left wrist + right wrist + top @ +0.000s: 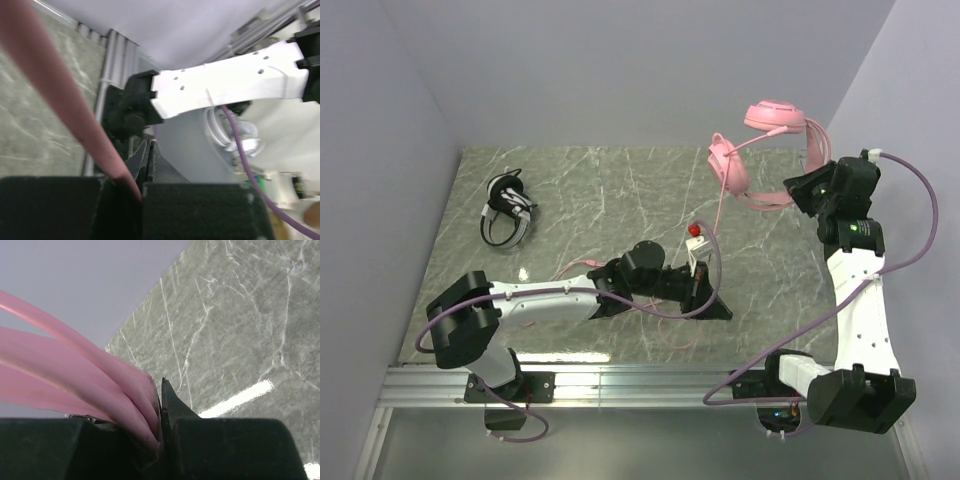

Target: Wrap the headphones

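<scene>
The pink headphones (772, 116) hang in the air at the back right, and my right gripper (798, 192) is shut on their headband (75, 375). In the right wrist view the pink bands fill the jaws of that gripper (160, 390). The pink cable (718, 215) drops from the headset to my left gripper (710, 300), which lies low over the table's middle. In the left wrist view the cable (65, 100) runs into the base of the shut left gripper (149, 145). More pink cable (672, 340) loops on the table. The black-and-white headphones (508, 210) lie at the far left.
A small red-topped white piece (696, 238) is mounted on the left gripper. The grey marble table (600, 190) is walled on three sides. A metal rail (620, 385) runs along the near edge. Purple arm cables (920, 230) loop beside both arms.
</scene>
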Available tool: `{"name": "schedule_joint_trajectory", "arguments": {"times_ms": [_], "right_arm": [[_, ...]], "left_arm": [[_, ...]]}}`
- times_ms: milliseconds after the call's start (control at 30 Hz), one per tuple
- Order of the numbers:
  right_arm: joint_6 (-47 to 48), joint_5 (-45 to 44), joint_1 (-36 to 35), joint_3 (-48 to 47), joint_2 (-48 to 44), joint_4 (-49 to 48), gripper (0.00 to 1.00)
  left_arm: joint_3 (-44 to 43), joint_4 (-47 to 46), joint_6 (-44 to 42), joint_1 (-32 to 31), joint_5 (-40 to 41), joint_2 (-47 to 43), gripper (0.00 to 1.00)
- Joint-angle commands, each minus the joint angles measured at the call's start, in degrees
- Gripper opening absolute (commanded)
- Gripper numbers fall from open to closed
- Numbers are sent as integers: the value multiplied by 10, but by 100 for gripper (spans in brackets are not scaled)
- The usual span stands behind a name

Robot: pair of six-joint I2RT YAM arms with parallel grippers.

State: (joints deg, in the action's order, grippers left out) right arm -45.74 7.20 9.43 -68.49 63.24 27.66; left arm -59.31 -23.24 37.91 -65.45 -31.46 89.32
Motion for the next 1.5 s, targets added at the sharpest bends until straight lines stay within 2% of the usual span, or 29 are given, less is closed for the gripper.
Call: {"name": "schedule_joint_trajectory", "arguments": {"times_ms": [0,100,300,600,733,833,933,1167,1367,1467], "right_arm": [[-64,7,9,-62,-20,-57,0],[-61,12,12,-79,-13,-44,0],[-60,9,13,-94,-8,-31,0],[-60,6,13,-106,-5,-11,0],[-59,4,13,-97,-15,-14,0],[-59,5,13,-94,-19,-13,0],[-58,8,13,-95,-20,-15,0],[-55,12,13,-100,-19,-10,0],[-53,25,13,-67,-37,-24,0],[-52,33,9,-56,-45,-29,0]], "left_arm": [[52,-124,116,-6,-63,-1,1],[74,-158,137,-10,-63,8,0],[101,-170,111,-35,-43,9,0],[85,-116,34,-81,-17,24,3],[83,-117,34,-80,-11,24,4],[75,-105,22,-81,0,20,0],[69,-102,17,-80,10,17,1],[62,-40,-15,-78,51,5,1],[62,-23,-4,-36,42,-26,1],[28,29,-40,-25,47,-36,2]]}}
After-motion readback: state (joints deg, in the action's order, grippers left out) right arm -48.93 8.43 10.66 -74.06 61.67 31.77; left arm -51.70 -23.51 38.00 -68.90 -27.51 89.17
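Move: The left hand, fingers pointing right, already pinches the pink cable; the pink headphones it wraps are about 32 cm ahead, 6 cm to its right and 6 cm higher. A loose loop of cable lies on the table roughly 25 cm below, some 6 cm left and 2 cm ahead of it. The right hand already grips the headband, the headphones' middle sitting about 7 cm ahead and 6 cm left of it, at about its own height. Keeping the pink cable between nearly shut fingers, the left hand draws back about 7 cm, away from the headphones, and sinks, its fingers easing by a hair near the rear end and shutting again, then it goes lower still and comes forward some 4 cm, ending about 6 cm below where it began. The right hand keeps its grip on the headband and lifts the headphones about 4 cm, hardly turning. ##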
